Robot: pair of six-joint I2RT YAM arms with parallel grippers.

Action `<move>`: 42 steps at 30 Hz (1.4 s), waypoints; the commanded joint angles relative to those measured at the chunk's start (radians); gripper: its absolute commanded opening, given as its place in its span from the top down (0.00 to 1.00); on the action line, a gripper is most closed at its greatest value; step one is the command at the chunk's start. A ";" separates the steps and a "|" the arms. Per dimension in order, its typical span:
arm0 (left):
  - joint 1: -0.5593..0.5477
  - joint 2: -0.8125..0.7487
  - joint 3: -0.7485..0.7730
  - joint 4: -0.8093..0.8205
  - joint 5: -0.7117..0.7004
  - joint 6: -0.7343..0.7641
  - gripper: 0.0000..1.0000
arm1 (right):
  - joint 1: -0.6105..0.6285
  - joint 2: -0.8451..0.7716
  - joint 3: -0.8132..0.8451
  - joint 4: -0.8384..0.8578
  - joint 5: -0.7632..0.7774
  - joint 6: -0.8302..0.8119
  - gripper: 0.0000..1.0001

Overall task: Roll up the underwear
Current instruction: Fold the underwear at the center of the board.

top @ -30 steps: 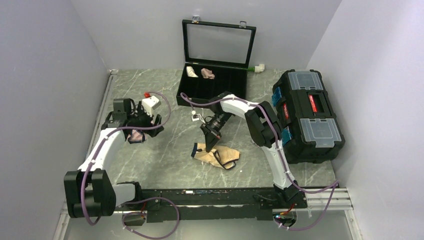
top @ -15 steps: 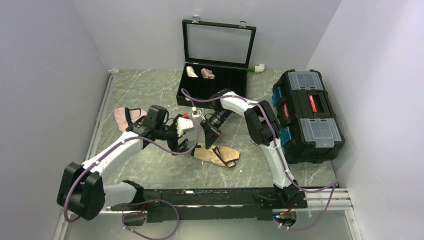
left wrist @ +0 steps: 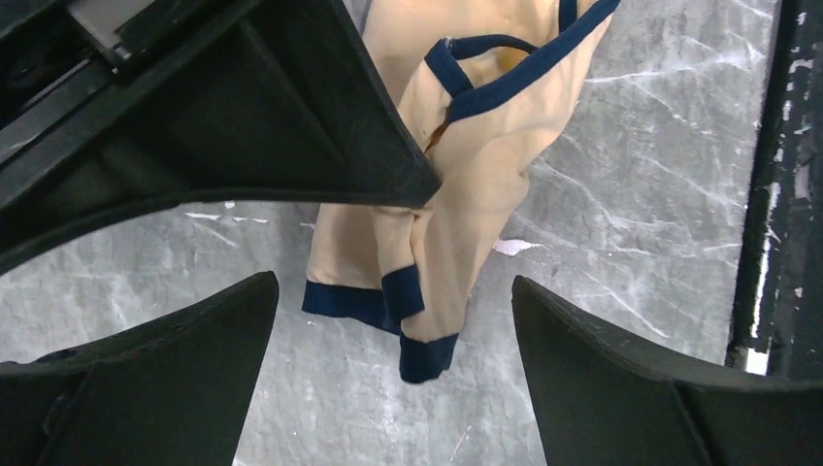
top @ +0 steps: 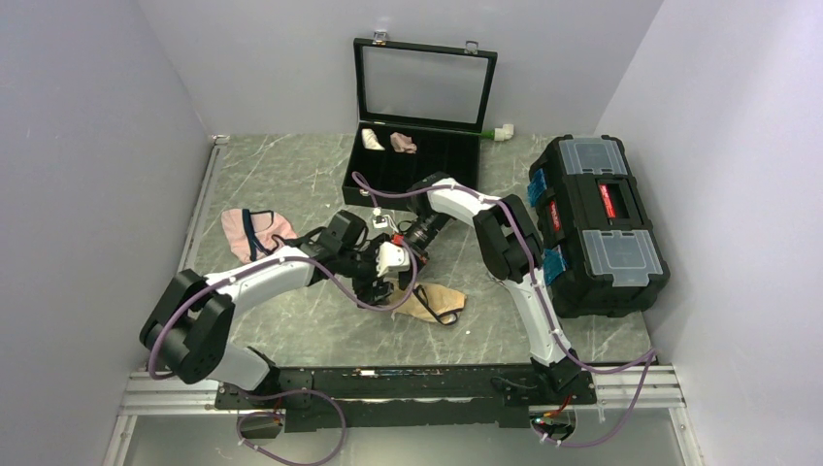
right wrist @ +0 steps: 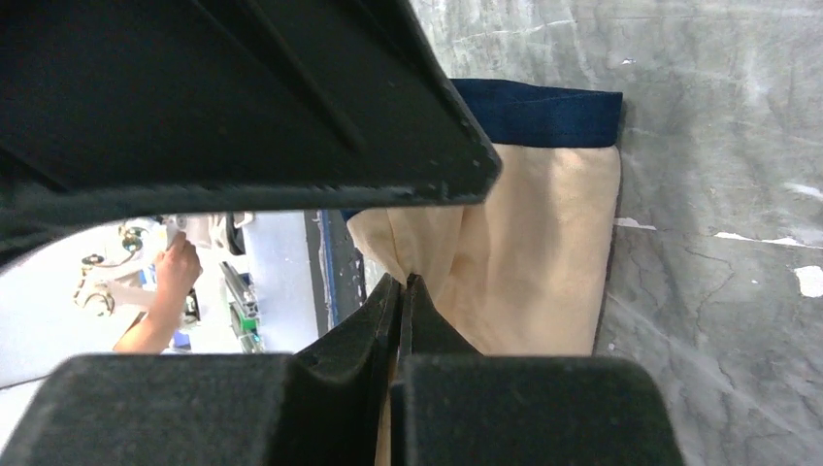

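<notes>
The tan underwear (top: 437, 301) with navy edging lies crumpled on the marble table, its left end lifted. My right gripper (right wrist: 403, 283) is shut on a fold of that lifted tan fabric (right wrist: 543, 243). In the top view its tips are hidden behind my left wrist. My left gripper (left wrist: 393, 291) is open, its fingers (left wrist: 184, 359) wide apart on either side of the hanging navy hem (left wrist: 422, 354) and clear of the cloth. The right gripper's black body (left wrist: 243, 126) fills the left wrist view's upper left.
A pink underwear (top: 247, 233) lies at the table's left. A black case (top: 412, 175) with its glass lid raised holds two small fabric rolls (top: 386, 142) at the back. A black toolbox (top: 597, 223) stands on the right.
My left arm let go of the pink underwear at the left, swung right to the tan underwear and opened wider. The right gripper stayed shut on the tan fabric.
</notes>
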 commanded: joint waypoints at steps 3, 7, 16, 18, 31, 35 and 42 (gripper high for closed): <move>-0.036 0.067 0.061 0.077 -0.059 0.013 0.10 | -0.004 0.006 0.031 0.000 -0.036 -0.006 1.00; -0.039 0.104 0.095 0.053 -0.052 0.011 0.26 | -0.004 0.010 0.034 -0.007 -0.041 -0.014 1.00; -0.046 0.200 0.213 -0.140 -0.006 0.032 0.65 | -0.007 0.009 0.031 -0.009 -0.037 -0.018 1.00; -0.047 0.218 0.235 -0.182 0.006 0.041 0.71 | -0.007 0.007 0.031 -0.007 -0.036 -0.016 1.00; -0.046 0.254 0.310 -0.319 0.050 0.067 1.00 | -0.039 -0.012 0.034 0.012 -0.015 0.012 0.93; -0.045 0.269 0.322 -0.337 0.064 0.068 1.00 | -0.050 -0.028 0.026 0.024 -0.009 0.024 0.83; -0.030 0.300 0.357 -0.373 0.081 0.064 1.00 | -0.071 -0.095 -0.024 0.070 0.003 0.055 0.63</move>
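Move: The tan underwear's folded-over edge near its waistband end lies about 2 cm to the right of the open left hand and 2 cm below, about level fore and aft; the underwear's middle is some 9 cm to the right and 2 cm back. The black box is about 28 cm ahead and 7 cm to the right, the pink underwear some 27 cm left and 13 cm ahead. The right hand already pinches the held edge right at its fingertips. The tan underwear's folded-over edge is passed from the right fingers to the left. The left hand eases right and down about 2 cm each, dipping forward and then coming back as its wide-open fingers shut on the edge beside the waistband, wrist tilting some 15 degrees so the tips swing back. The right hand keeps its pinch until then, opens about a third and draws forward and slightly right, about 2 cm. ##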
